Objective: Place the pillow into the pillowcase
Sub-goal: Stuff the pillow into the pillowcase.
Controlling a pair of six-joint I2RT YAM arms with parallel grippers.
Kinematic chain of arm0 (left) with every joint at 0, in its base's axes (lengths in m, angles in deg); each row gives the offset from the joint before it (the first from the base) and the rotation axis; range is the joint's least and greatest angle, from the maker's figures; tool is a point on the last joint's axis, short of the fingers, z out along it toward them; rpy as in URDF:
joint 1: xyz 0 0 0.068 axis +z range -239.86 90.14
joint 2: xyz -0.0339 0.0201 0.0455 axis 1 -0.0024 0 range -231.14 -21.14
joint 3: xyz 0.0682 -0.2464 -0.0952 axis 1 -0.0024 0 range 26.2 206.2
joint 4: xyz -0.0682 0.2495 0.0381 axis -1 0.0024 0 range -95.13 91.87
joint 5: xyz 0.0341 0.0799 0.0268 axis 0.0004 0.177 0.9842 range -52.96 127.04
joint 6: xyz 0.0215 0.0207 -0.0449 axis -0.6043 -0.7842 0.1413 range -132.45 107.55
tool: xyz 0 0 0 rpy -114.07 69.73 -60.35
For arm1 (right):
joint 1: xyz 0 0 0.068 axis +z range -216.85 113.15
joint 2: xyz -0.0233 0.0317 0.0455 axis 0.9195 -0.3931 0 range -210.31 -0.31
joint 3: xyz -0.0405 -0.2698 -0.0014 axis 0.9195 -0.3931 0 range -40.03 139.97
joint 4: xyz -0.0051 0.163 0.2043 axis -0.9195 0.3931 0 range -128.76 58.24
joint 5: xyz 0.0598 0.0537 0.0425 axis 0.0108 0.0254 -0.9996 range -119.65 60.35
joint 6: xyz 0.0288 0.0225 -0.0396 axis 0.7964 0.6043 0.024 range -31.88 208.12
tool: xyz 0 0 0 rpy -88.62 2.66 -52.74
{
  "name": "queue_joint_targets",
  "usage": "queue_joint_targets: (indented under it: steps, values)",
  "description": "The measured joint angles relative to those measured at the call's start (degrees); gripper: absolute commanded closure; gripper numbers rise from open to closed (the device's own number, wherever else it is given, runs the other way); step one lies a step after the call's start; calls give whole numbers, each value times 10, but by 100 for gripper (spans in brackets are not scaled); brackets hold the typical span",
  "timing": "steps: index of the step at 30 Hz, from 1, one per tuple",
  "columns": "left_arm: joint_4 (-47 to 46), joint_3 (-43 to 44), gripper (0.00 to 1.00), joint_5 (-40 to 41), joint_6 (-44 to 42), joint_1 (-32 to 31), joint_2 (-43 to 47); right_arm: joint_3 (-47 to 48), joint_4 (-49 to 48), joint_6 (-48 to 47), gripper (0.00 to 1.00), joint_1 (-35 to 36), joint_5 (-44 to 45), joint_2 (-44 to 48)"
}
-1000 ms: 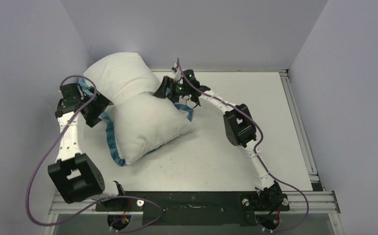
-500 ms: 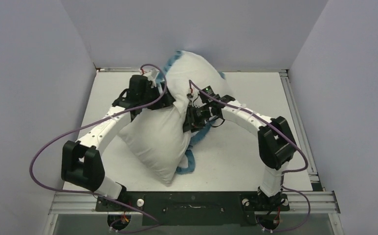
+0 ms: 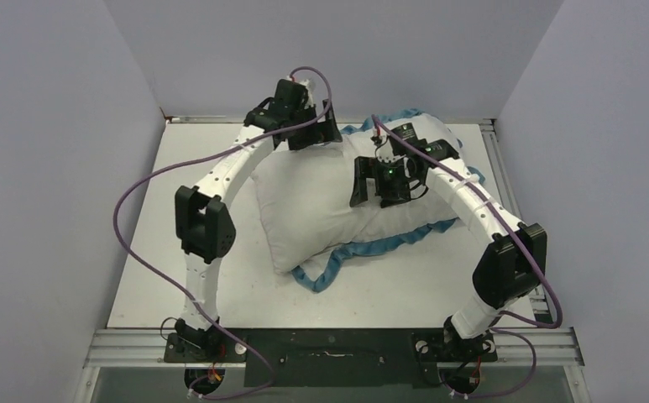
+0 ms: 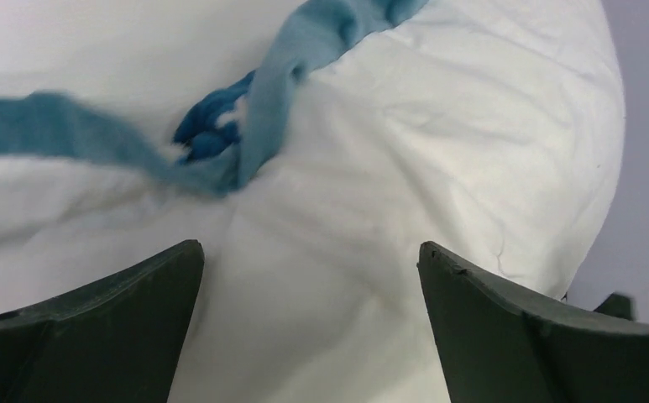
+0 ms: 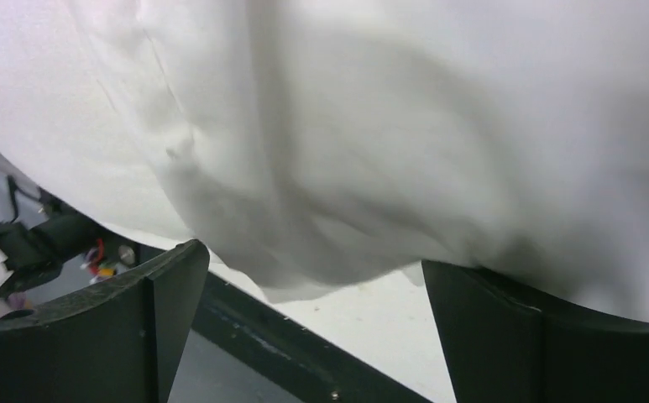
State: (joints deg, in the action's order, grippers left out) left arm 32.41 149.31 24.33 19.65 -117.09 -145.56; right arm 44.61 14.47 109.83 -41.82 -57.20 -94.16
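The plump white pillow (image 3: 312, 201) lies across the middle of the table, tilted from near left to far right. The pillowcase (image 3: 350, 252) shows as a blue ruffled edge under the pillow's near side and again at its far end. My left gripper (image 3: 308, 134) hangs open over the pillow's far left corner; in the left wrist view (image 4: 311, 248) white fabric fills the gap and the blue ruffle (image 4: 253, 126) crosses beyond. My right gripper (image 3: 379, 185) is open above the pillow's middle; the right wrist view (image 5: 314, 252) shows white pillow fabric (image 5: 388, 126) just past its fingertips.
Grey walls close in the white table (image 3: 186, 218) on the left, back and right. A metal rail (image 3: 514, 210) runs along the right edge, and a black front rail (image 3: 329, 344) carries both arm bases. Purple cables loop off both arms.
The pillow moved from the far left, was lifted mid-table, and now lies flat across the centre. Both arms swung to the right; both grippers stand open over it.
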Motion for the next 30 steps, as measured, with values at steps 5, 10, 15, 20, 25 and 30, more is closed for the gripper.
queue_joint_targets:
  steps: [5,10,15,20,25,30]
  values:
    - [36,-176,4,29,12,71,173,75,35,-22,6,-16,77,1]
    - [-12,-476,4,-25,66,216,413,126,51,-42,7,10,137,0]
    - [-178,-707,1,-150,157,196,517,194,63,-62,15,93,202,-44]
    - [-356,-827,29,-187,236,129,491,204,79,-76,61,130,266,-100]
    - [-473,-807,74,-194,267,101,428,268,110,-86,95,124,318,-147]
    - [-537,-795,100,-188,281,81,418,294,109,-93,95,107,292,-129]
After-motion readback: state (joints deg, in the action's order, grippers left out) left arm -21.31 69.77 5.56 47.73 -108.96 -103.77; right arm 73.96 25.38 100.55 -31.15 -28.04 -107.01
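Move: The pillow's white left bulge, which I'm about to pinch, lies about 16 cm back from my left hand, 8 cm to its left and some 6 cm lower. The blue hem's far part is about 6 cm to that hand's right, 2 cm farther out, 8 cm below. My right hand wants the fold in the white cloth about 6 cm ahead, 3 cm to its left and barely lower; the hem's near band runs 11 cm behind it, straight back and 13 cm down. My left hand sweeps back and left over the pillow by some 20 cm each way, then cuts back right and sinks about 7 cm, rolling some 30 degrees left side down, closing on the bulge and rising slightly. My open right hand lifts about 5 cm while edging forward, dips left and down onto the white fold, pinches it shut and rises again, tilting its fingers more forward. ##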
